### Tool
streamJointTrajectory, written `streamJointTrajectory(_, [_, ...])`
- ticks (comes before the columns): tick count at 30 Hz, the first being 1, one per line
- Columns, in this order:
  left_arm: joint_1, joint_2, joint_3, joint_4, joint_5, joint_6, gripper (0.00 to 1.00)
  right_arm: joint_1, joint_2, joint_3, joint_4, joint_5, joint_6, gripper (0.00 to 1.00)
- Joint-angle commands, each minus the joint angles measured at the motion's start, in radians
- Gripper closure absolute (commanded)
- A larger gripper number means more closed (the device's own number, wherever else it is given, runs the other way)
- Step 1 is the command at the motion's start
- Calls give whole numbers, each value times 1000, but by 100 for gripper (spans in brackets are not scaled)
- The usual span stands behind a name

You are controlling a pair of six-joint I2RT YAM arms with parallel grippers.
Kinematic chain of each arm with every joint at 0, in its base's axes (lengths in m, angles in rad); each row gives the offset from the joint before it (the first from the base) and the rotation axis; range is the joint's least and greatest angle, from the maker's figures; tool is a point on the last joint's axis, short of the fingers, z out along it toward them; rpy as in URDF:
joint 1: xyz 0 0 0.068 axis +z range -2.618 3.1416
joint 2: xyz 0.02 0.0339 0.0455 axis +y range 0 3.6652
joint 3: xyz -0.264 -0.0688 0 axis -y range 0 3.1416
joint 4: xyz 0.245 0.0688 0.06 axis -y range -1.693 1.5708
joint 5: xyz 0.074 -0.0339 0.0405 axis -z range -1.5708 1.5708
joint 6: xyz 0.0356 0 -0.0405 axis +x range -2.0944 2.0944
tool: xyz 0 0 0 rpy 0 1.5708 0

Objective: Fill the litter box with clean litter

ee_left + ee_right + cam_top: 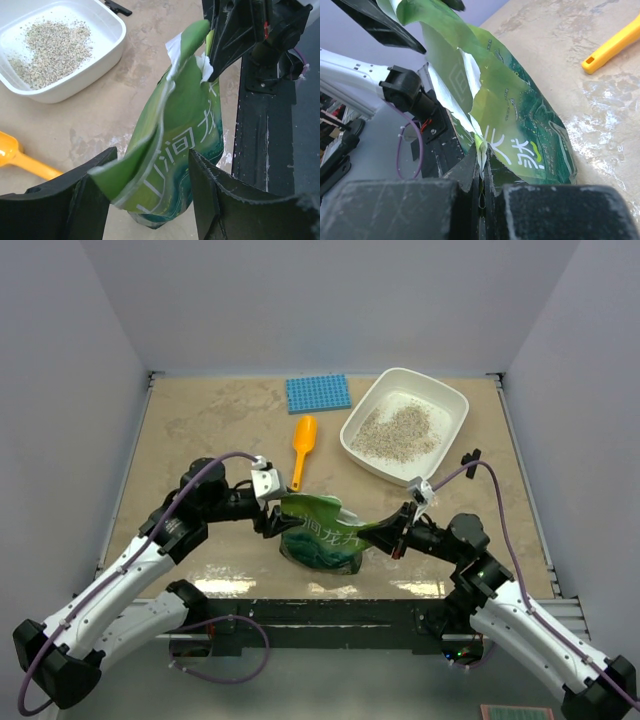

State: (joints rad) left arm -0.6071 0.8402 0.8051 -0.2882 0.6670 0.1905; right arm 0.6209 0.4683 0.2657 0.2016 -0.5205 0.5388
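Observation:
The white litter box (378, 465) sits at the back right with a patch of clean litter (400, 432) in it; both show again in the left wrist view, the litter box (75, 86) and the litter (50, 45) at upper left. A crinkly green bag (325, 535) hangs between the two arms near the front edge. My right gripper (481, 162) is shut on the bag's (520, 110) torn upper edge. My left gripper (150, 195) stands open, its fingers (220, 200) on either side of the bag (185, 135), a loose flap lying against the left one.
An orange scoop (303, 445) lies left of the litter box, handle toward me. A blue studded mat (318, 393) is behind it. The black mounting rail (260, 135) runs along the table's near edge, right beside the bag.

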Motion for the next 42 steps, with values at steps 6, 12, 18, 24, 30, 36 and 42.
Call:
streamJointTrajectory(6, [7, 16, -106, 245, 39, -98, 36, -3, -53, -3, 96, -44, -8, 100])
streamJointTrajectory(12, [41, 69, -110, 342, 164, -128, 58, -3, -111, -34, 79, -26, 9, 100])
streamJointTrajectory(18, [127, 118, -122, 317, 331, -151, 100, -3, -169, -33, 47, 16, 42, 100])
streamJointTrajectory(24, [213, 187, -109, 255, 450, -322, 100, -3, -159, -40, 82, 14, 179, 100])
streamJointTrajectory(30, [219, 257, -95, 158, 542, -424, 100, -3, -102, 24, 50, -27, 211, 97])
streamJointTrajectory(36, [219, 186, -133, 178, 539, -456, 100, -3, -100, 50, 38, 5, 165, 63])
streamJointTrajectory(42, [219, 191, -132, 170, 534, -456, 100, -3, -62, 47, 62, -41, 176, 60])
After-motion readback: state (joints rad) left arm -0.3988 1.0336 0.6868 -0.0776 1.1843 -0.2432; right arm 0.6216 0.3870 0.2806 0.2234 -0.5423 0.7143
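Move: The litter bag's loose left top corner is just off the left hand's open fingers, about 2 cm to the right, 1 cm ahead and 2 cm lower; the bag's body is some 9 cm right, 1 cm back and 13 cm down. The yellow scoop lies roughly 28 cm ahead and 3 cm right, 24 cm below the left hand. The right hand already pinches the right top corner; the left corner is about 17 cm to its left, 3 cm ahead and 3 cm higher, the bag's body 9 cm left, 2 cm ahead and 8 cm down. The left hand sinks about 2 cm, edges right onto the bag's loose left top corner and shuts its fingers on it, then keeps that pinch while it rolls about its own fingers by some 35 degrees, forward side going down, sinks a touch more and draws back a couple of centimetres. The right hand first keeps its closed grip on the right corner, easing slightly back, then opens its fingers part way to let go and rises about 3.5 cm, still close around that corner. ##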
